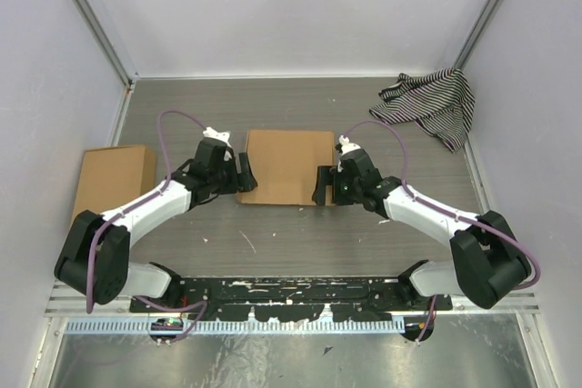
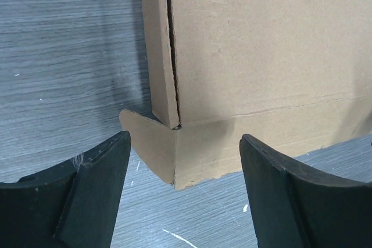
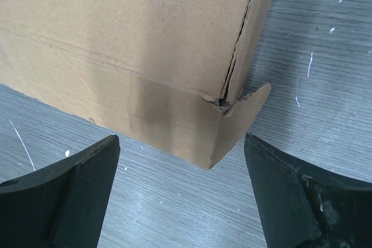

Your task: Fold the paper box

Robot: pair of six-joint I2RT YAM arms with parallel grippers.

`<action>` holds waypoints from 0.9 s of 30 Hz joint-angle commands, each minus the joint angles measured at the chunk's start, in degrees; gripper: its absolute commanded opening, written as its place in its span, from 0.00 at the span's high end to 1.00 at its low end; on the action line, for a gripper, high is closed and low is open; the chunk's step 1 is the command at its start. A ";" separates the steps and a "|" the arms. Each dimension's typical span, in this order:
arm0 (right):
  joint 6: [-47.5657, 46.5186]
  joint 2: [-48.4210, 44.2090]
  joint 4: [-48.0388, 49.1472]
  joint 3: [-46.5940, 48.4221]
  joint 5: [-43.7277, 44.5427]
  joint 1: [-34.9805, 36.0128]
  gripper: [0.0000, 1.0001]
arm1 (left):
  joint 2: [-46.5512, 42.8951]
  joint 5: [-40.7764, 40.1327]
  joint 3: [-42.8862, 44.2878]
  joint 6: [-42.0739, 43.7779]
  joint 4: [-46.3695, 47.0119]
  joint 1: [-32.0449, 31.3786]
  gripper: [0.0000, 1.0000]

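The paper box (image 1: 289,165) lies closed and flat in the middle of the table, brown, with its lid down. My left gripper (image 1: 244,173) stands open at the box's near left corner, and my right gripper (image 1: 322,184) stands open at the near right corner. In the left wrist view the box (image 2: 261,45) shows its corner between the spread fingers of the gripper (image 2: 185,137), with a rounded tab (image 2: 139,135) sticking out sideways. In the right wrist view the box (image 3: 128,21) has a small tear at its corner, a tab (image 3: 256,100) juts out, and the gripper (image 3: 181,139) holds nothing.
A narrower oblong cardboard piece (image 1: 111,179) lies at the left wall. A black-and-white striped cloth (image 1: 427,106) is bunched at the back right. White walls enclose the table on three sides, with the arm bases along the near edge.
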 commanded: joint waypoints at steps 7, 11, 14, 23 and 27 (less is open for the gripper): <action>-0.54 -2.28 2.81 -0.56 -0.80 0.34 0.09 | 1.71 0.20 -1.26 0.63 1.85 -1.41 0.20; -0.45 -2.18 3.17 -0.65 -1.61 0.34 0.13 | 2.76 0.66 -0.83 0.54 1.94 -2.05 0.21; -0.25 -2.18 3.17 -0.53 -2.23 0.37 0.16 | 3.61 0.68 -0.40 0.29 1.62 -2.36 0.24; 0.08 -2.76 2.54 -0.21 -3.97 0.40 0.27 | 2.22 2.03 1.59 -0.20 -2.19 -2.48 0.36; 0.50 -2.91 2.31 0.23 -5.03 0.37 0.32 | 0.55 3.11 2.71 -0.55 -4.17 -2.44 0.39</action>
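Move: The left hand hovers over the front-left corner of the nearly closed box; its corner tab is about 3 cm below, 1 cm back and 1 cm to the left. The right hand's corner tab lies about 2 cm to its right, 1 cm ahead and 2 cm below. The front flap's middle is some 10 cm right and 2 cm back of the left hand, with the lid's middle about 10 cm right and 8 cm ahead of that hand. The left hand sinks some 2.5 cm while drawing back about 2 cm and slightly right, lowering its open fingers around the front-left corner, then partly closes them so that the outer finger comes against the tab and the other stands at the flap's front face. The right hand creeps only about 1 cm back and left at nearly the same height, narrowing its wide-open fingers by about a quarter until its outer finger bears on the front-right tab; neither hand grips shut yet. ##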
